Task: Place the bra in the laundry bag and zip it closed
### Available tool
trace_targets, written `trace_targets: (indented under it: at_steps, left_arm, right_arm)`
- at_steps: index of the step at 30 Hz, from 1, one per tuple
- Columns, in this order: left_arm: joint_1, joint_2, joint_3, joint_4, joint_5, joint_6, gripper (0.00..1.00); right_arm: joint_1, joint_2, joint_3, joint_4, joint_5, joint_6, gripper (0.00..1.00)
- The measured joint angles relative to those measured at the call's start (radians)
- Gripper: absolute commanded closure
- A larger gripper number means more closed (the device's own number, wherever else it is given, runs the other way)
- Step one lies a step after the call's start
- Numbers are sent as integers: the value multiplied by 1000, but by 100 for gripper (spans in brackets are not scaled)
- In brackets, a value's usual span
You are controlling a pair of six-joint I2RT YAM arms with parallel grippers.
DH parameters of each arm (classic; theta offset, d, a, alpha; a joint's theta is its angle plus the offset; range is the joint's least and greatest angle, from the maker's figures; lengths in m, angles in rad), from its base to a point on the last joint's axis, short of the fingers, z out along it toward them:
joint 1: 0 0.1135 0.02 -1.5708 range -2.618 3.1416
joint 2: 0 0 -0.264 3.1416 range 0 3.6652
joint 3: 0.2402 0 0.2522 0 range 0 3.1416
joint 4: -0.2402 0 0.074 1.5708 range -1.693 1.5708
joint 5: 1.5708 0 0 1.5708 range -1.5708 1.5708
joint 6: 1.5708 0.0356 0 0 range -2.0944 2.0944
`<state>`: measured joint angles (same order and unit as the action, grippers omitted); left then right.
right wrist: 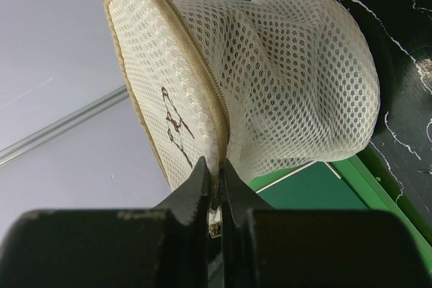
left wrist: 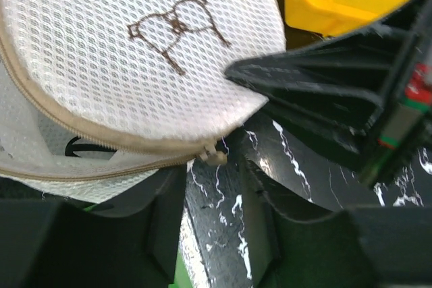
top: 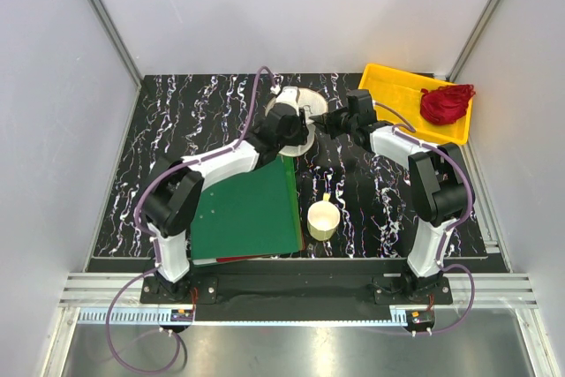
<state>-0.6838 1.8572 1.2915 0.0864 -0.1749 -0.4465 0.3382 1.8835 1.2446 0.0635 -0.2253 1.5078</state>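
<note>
The laundry bag (top: 303, 100), a cream-white mesh drum, sits at the table's back middle, between my two grippers. In the left wrist view its round face (left wrist: 121, 52) carries a small brown bra mark, and the rim zipper gapes on the left. A black strap of the bra (left wrist: 75, 145) shows inside that gap. The zipper pull (left wrist: 216, 156) hangs just above my left gripper (left wrist: 214, 190), which is open with only table between its fingers. My right gripper (right wrist: 219, 170) is shut on the bag's zipper rim (right wrist: 217, 112), holding the face upright.
A yellow tray (top: 402, 94) at the back right holds a red garment (top: 446, 103). A cream cup (top: 322, 220) stands in the near middle. A green board (top: 247, 209) lies under the left arm.
</note>
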Motion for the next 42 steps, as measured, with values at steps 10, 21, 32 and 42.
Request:
trace_targets:
  at_steps: [10,21,32,42]
  left_arm:
    - [-2,44,68,-32,-51,-51,64]
    - [-2,50,110,-113,-111,-42,100]
    - [156,13,79,-89,247,-17,100]
    - [214,10,103,-118,411,8,100]
  right_arm:
    - [0,0,-3,0,4,11,100]
    - [0,-12,-5,-1,7,-25,100]
    - [-19,21,195,-153,-95,-370,100]
    - [-88,127,433,-365,-167,-614,80]
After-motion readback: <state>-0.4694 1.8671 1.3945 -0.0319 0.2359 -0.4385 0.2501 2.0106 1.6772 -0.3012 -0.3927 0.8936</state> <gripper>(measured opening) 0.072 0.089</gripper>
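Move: The zip pull on the laundry bag's near corner sits just off the left fingertips, about 2 cm ahead and level with them. The bag's middle is about 6 cm ahead, 3 cm left and 5 cm down; the mug lies some 18 cm back, 4 cm right and 9 cm below. The right hand already holds the rim, the pull being about 4 cm back, 1 cm left and 1 cm below it. The left fingers pinch shut on the zip pull at the bag's near corner after easing about 2 cm forward, then draw it left and a little up, some 3 cm. The right hand keeps its pinch on the rim and waits, then lifts about 5 cm and reaches forward, lastly sliding right and down slightly, turning roughly 20 degrees counter-clockwise as its left side dips. ##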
